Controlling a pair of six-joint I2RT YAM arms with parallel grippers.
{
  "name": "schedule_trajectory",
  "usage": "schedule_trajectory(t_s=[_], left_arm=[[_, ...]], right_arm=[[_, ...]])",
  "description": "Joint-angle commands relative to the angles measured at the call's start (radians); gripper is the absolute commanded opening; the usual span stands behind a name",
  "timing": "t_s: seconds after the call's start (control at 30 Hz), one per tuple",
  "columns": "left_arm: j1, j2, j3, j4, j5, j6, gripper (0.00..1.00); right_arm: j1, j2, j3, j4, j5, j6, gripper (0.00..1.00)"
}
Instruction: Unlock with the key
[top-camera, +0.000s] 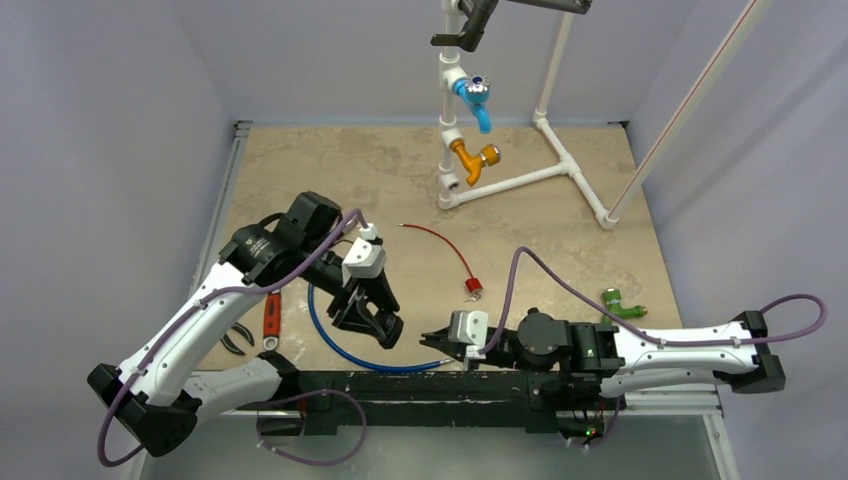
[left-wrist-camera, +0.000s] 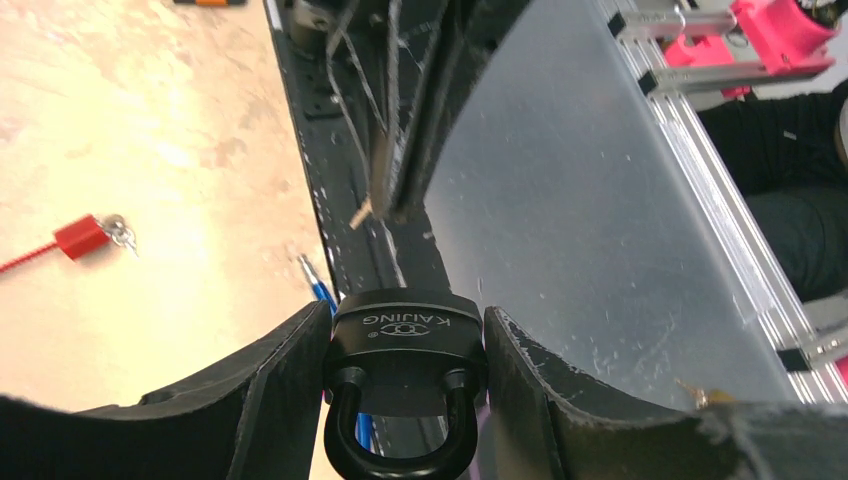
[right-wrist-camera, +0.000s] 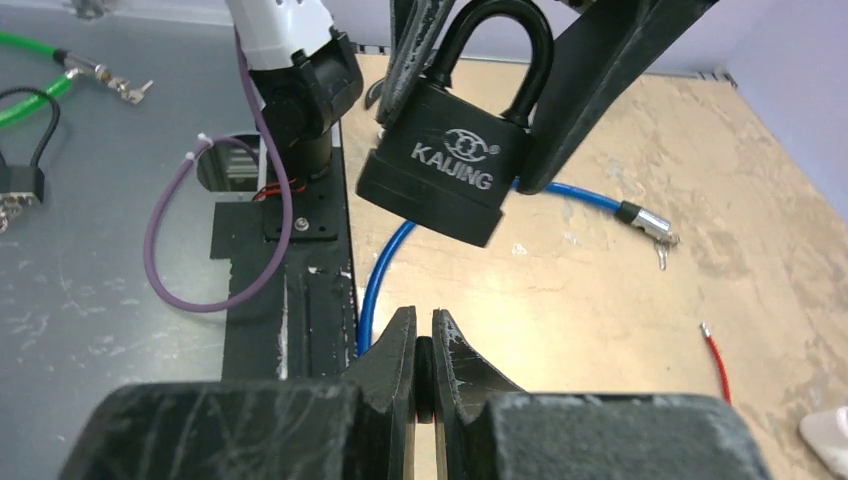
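Observation:
A black padlock (left-wrist-camera: 405, 335) marked KAIJING sits between the fingers of my left gripper (left-wrist-camera: 405, 310), which is shut on its body. The shackle points back toward the wrist. In the right wrist view the padlock (right-wrist-camera: 440, 175) hangs tilted above the table, keyhole end facing my right gripper (right-wrist-camera: 422, 315). That gripper is shut on the key's thin black head (right-wrist-camera: 424, 375). The key's brass tip (left-wrist-camera: 359, 213) pokes out of the right fingers, a short gap from the padlock. From above, the left gripper (top-camera: 378, 325) and right gripper (top-camera: 432, 340) face each other near the front edge.
A blue cable (top-camera: 335, 345) loops under both grippers. A red cable with a red tag (top-camera: 472, 286) lies mid-table. Pliers (top-camera: 237, 340) and an orange-handled wrench (top-camera: 270, 318) lie by the left arm, a green fitting (top-camera: 620, 303) lies right. A PVC frame (top-camera: 560, 150) with valves stands at the back.

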Motion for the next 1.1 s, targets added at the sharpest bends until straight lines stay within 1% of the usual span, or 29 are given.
schedule_trajectory(t_s=[0.0, 0.1, 0.13, 0.17, 0.2, 0.23, 0.3, 0.33, 0.37, 0.47, 0.53, 0.57, 0.67, 0.8, 0.97, 1.03, 1.07], left_arm=[[0.006, -0.008, 0.019, 0.410, 0.112, -0.370, 0.00], [0.007, -0.085, -0.101, 0.792, 0.103, -0.737, 0.00], [0.006, -0.099, -0.140, 0.895, 0.097, -0.818, 0.00], [0.001, -0.105, -0.168, 0.946, 0.084, -0.853, 0.00], [-0.006, -0.107, -0.185, 0.934, 0.053, -0.821, 0.00], [-0.014, -0.108, -0.198, 0.878, 0.004, -0.747, 0.00], [-0.029, -0.096, -0.243, 0.745, -0.101, -0.532, 0.00], [-0.034, -0.084, -0.269, 0.707, -0.156, -0.417, 0.00], [-0.038, -0.066, -0.295, 0.695, -0.220, -0.328, 0.00], [-0.041, -0.019, -0.369, 0.721, -0.331, -0.100, 0.00], [-0.043, 0.010, -0.422, 0.801, -0.352, -0.070, 0.00], [-0.045, 0.027, -0.436, 0.821, -0.340, -0.042, 0.00], [-0.081, 0.056, -0.500, 0.925, -0.344, -0.010, 0.00], [-0.136, 0.116, -0.554, 0.992, -0.395, 0.071, 0.00], [-0.169, 0.195, -0.587, 1.132, -0.446, 0.052, 0.00], [-0.188, 0.215, -0.608, 1.155, -0.458, 0.089, 0.00], [-0.195, 0.227, -0.618, 1.195, -0.463, 0.107, 0.00]], right_arm=[[-0.002, -0.049, 0.009, 0.036, 0.110, 0.130, 0.00], [-0.002, -0.104, -0.003, 0.084, 0.145, 0.108, 0.00], [-0.003, -0.117, -0.004, 0.093, 0.160, 0.101, 0.00], [-0.003, -0.127, 0.003, 0.087, 0.185, 0.098, 0.00], [-0.003, -0.134, 0.016, 0.061, 0.212, 0.096, 0.00], [-0.002, -0.139, 0.032, 0.035, 0.244, 0.091, 0.00], [-0.002, -0.150, 0.046, -0.005, 0.268, 0.097, 0.00], [-0.002, -0.157, 0.047, -0.016, 0.276, 0.105, 0.00], [-0.002, -0.163, 0.048, -0.018, 0.279, 0.113, 0.00], [-0.003, -0.178, 0.054, -0.053, 0.282, 0.131, 0.00], [-0.002, -0.179, 0.070, -0.067, 0.283, 0.130, 0.00], [-0.003, -0.178, 0.079, -0.072, 0.285, 0.123, 0.00], [-0.002, -0.171, 0.122, -0.107, 0.296, 0.105, 0.00], [-0.003, -0.172, 0.153, -0.120, 0.310, 0.090, 0.00], [-0.002, -0.193, 0.136, -0.104, 0.314, 0.088, 0.00], [-0.003, -0.198, 0.132, -0.107, 0.314, 0.088, 0.00], [-0.002, -0.200, 0.130, -0.109, 0.314, 0.086, 0.00]])
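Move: The black padlock, already gripped in the left hand, is bound for bare table about 9 cm ahead of that hand, 6 cm to its right and 26 cm below. At the same depth, the red lock lies 17 cm ahead and 16 cm right, the blue hose's end level with it and 11 cm right. From the right hand the padlock hangs 5 cm to the left, about 1 cm ahead and 1 cm higher; the bare spot is 10 cm ahead, 1 cm left, 24 cm down. The black padlock is carried by the left hand, first slightly up, forward and right, then steeply down, ending about 20 cm lower and 8 cm farther out, between the red lock and the hose's end. The fingers keep their grip and tip more steeply down. The right hand backs away from it, up some 7 cm, right and forward, turning clockwise, its fingers still shut. ##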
